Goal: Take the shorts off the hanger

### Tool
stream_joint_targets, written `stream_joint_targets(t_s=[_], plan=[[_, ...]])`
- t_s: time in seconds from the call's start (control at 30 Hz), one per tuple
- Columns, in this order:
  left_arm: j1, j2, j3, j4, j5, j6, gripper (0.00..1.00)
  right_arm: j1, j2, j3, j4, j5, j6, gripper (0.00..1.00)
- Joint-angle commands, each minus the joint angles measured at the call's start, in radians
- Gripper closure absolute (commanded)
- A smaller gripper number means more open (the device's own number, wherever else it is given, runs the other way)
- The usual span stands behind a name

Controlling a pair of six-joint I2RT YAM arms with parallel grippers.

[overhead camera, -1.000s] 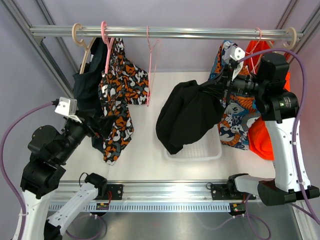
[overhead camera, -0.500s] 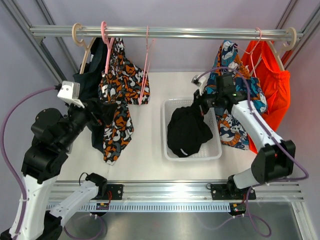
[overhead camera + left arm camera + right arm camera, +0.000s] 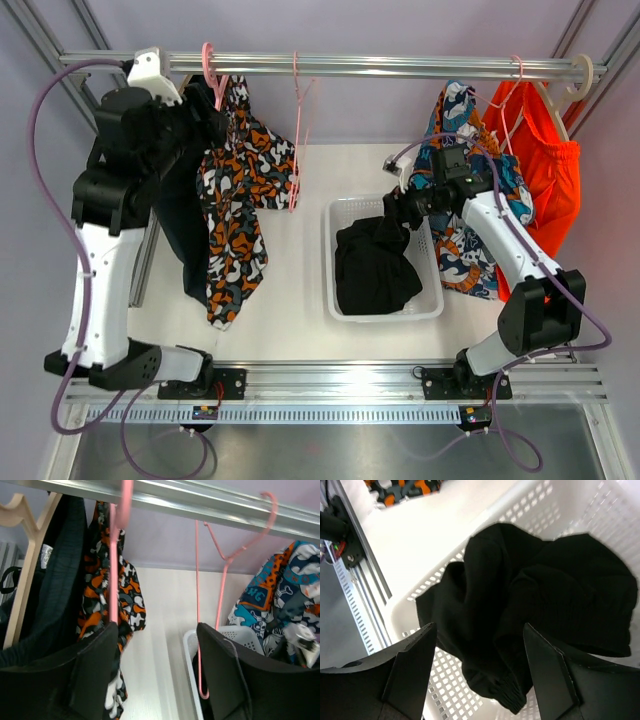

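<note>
Black shorts (image 3: 375, 272) lie heaped in the white basket (image 3: 334, 262); the right wrist view has them (image 3: 545, 595) just below my right gripper (image 3: 479, 626), which is open and holds nothing. From above, that gripper (image 3: 393, 212) hovers over the basket's back edge. Dark navy shorts (image 3: 185, 230) hang on a wooden hanger (image 3: 25, 565). Beside them, camouflage shorts (image 3: 240, 200) hang on a pink hanger (image 3: 114, 565). My left gripper (image 3: 205, 120) is raised to the rail next to both, open (image 3: 156, 626), its left finger just in front of the pink hanger's bar.
An empty pink hanger (image 3: 298, 130) hangs mid-rail (image 3: 400, 66). At the right end hang blue-orange patterned shorts (image 3: 470, 230) and an orange garment (image 3: 545, 180). Frame posts stand at both sides.
My right gripper carried the black shorts down into the basket and opened, letting them go. My left arm rose from low on the left up to the rail.
</note>
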Motion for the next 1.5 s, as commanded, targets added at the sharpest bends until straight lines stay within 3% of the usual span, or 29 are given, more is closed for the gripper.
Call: stream_joint_targets(t_s=[0.0,0.1,0.33,0.57,0.97,1.1,1.2,1.3,1.37,1.47], plan=[[0.116,0.080,0.098,-0.041,0.129,-0.007,0.34,-0.040,-0.059,0.100,-0.100,-0.118,-0.071,0.22],[0.183,0.140,0.106,-0.007,0.206,0.013,0.39,-0.049,-0.079,0.096,-0.115,-0.215,-0.092,0.22],[0.202,0.218,0.095,0.079,0.260,0.088,0.43,-0.049,-0.099,0.041,-0.062,-0.239,-0.052,0.22],[0.202,0.260,0.080,0.151,0.185,0.153,0.53,-0.049,-0.089,0.027,-0.027,-0.270,-0.017,0.22],[0.202,0.248,-0.089,0.326,0.142,0.196,0.55,-0.048,-0.105,0.058,-0.053,-0.266,-0.009,0.22],[0.201,0.237,-0.129,0.376,0.140,0.194,0.63,-0.049,-0.112,0.064,-0.053,-0.276,-0.006,0.23],[0.198,0.231,-0.141,0.402,0.131,0.196,0.82,-0.049,-0.119,0.084,-0.085,-0.282,-0.025,0.23],[0.198,0.208,-0.153,0.430,0.137,0.196,0.93,-0.051,-0.128,0.107,-0.111,-0.285,-0.054,0.23],[0.198,0.194,-0.156,0.441,0.145,0.194,0.99,-0.048,-0.137,0.116,-0.125,-0.285,-0.063,0.23],[0.196,0.154,-0.166,0.479,0.169,0.191,1.00,-0.049,-0.145,0.142,-0.144,-0.302,-0.085,0.24]])
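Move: The neck of the pink hanger with the camo shorts is about 13 cm ahead of my left hand, 3 cm left and 9 cm lower. The camo shorts hang under it, their middle roughly 20 cm below the neck and 3 cm to its right. The wooden hanger is some 9 cm left of that neck, and an empty pink hanger 15 cm right. From my right hand, the neck is about 15 cm farther out, 33 cm left and 20 cm higher; the black shorts are 12 cm below, 4 cm back and 3 cm left. I take my left hand forward about 13 cm to the loaded pink hanger, easing some 3 cm left and sinking about 9 cm to just under the rail. It rolls slightly, left side up, while the fingers narrow, then shut and pinch the neck below the hook. My empty, open right hand rises about 7 cm off the black shorts and draws back 3 cm. ##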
